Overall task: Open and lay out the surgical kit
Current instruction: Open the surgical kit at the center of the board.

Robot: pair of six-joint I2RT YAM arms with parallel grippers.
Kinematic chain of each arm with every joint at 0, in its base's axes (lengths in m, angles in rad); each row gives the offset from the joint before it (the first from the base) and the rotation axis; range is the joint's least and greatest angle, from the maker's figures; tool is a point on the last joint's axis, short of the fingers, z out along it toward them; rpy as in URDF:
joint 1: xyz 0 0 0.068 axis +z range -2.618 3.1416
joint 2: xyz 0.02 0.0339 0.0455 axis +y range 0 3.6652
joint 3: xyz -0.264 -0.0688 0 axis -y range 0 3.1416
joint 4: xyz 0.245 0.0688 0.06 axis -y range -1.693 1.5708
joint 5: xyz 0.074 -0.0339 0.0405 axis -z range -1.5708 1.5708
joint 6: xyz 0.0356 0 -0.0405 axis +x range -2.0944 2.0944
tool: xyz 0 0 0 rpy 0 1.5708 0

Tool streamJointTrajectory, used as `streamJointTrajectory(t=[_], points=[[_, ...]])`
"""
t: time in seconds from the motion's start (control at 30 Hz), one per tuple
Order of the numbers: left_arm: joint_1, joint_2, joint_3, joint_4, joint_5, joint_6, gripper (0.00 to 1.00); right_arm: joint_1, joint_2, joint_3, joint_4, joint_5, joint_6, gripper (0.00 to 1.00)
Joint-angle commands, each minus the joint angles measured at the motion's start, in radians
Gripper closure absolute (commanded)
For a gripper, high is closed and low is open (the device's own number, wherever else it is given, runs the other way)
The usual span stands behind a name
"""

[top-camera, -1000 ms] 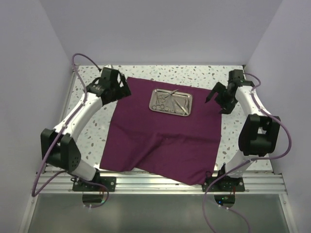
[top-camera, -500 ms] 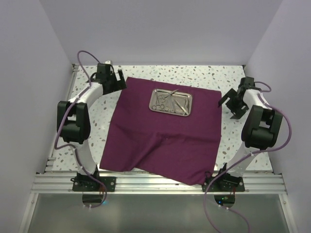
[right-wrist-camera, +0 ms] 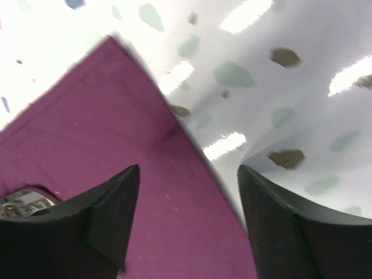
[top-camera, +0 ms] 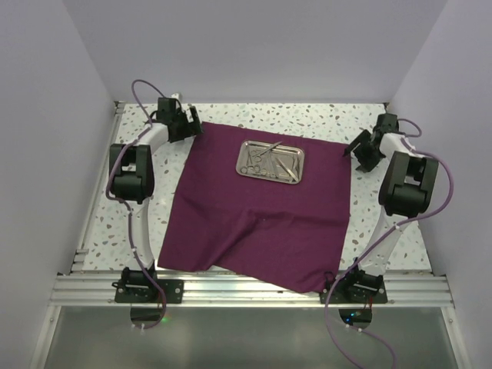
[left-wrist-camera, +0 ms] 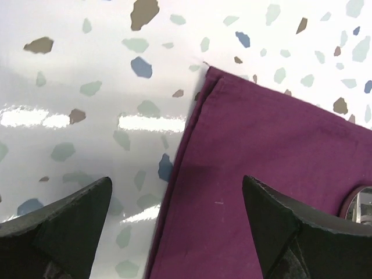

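The maroon cloth wrap [top-camera: 261, 207] lies spread flat on the speckled table. The small steel tray [top-camera: 270, 161] sits on its far middle, holding thin silver scissors, tweezers and forceps [top-camera: 275, 160]. My left gripper [top-camera: 194, 132] is open over the cloth's far left corner [left-wrist-camera: 210, 72], with one finger over the table and one over the cloth [left-wrist-camera: 261, 174]. My right gripper [top-camera: 355, 151] is open over the cloth's far right corner [right-wrist-camera: 110, 43], straddling the cloth's edge [right-wrist-camera: 192, 139]. A bit of the tray's rim shows at the edge of each wrist view.
The speckled white table [top-camera: 146, 207] is walled by lilac panels at left, back and right. An aluminium rail [top-camera: 246, 290] runs along the near edge with both arm bases. The cloth's near right corner hangs toward the rail.
Both arms have reached farther forward and down, their elbows moved away from the bases. The left gripper stayed at the far left corner; the right gripper swung out right, then returned beside the far right corner. The cloth and tray have not moved.
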Motion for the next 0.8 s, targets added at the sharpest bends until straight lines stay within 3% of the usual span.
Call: streamJointTrajectory(t=[0.0,0.17,0.33,0.37,0.43,0.47,0.5,0.53,0.67,0.77], points=[[0.009,0.066,0.049,0.009,0.089,0.004,0.04,0.028,0.059,0.034,0.058,-0.051,0.024,0.3],[0.003,0.113,0.061,0.017,0.149,-0.018,0.15,0.062,0.105,0.051,0.078,-0.073,0.03,0.46],[-0.018,0.155,0.08,0.015,0.241,-0.024,0.34,0.073,0.14,0.059,0.086,-0.094,0.029,0.61],[-0.023,0.167,0.092,0.009,0.257,-0.022,0.37,0.074,0.143,0.059,0.084,-0.096,0.027,0.68],[-0.03,0.179,0.106,0.002,0.271,-0.027,0.56,0.076,0.154,0.065,0.089,-0.105,0.027,0.81],[-0.03,0.19,0.116,0.006,0.293,-0.033,0.8,0.076,0.158,0.069,0.087,-0.108,0.03,0.96],[-0.029,0.193,0.121,0.005,0.291,-0.047,0.93,0.079,0.169,0.083,0.084,-0.11,0.032,1.0],[-0.027,0.188,0.133,-0.007,0.279,-0.048,1.0,0.085,0.172,0.091,0.086,-0.114,0.033,1.0],[-0.003,0.149,0.132,0.0,0.191,-0.059,1.0,0.116,0.21,0.171,0.092,-0.156,0.048,1.0],[0.054,0.106,0.123,0.003,0.135,-0.085,1.0,0.152,0.267,0.343,0.058,-0.166,0.062,1.0]])
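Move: The far left corner of the purple cloth is my left hand's goal, about 4 cm ahead, 5 cm to its right and 2 cm below. My right hand is at the far right corner, roughly 5 cm ahead, 4 cm to its left and 2 cm below. The instrument tray lies some 14 cm back and 31 cm right of my left hand, and about 3 cm back and 33 cm left of my right. The scissors in it are 13 cm back and 24 cm right of my left hand. I shut both grippers on the cloth's side edges, just short of its far corners. My left hand slides about 5 cm right with a little forward and down, rolling some 15 degrees, pinches, then eases back left slightly. My right hand, already closing, goes forward and left, sinking slightly, pinches its edge and carries on the same way, about 9 cm in all. ##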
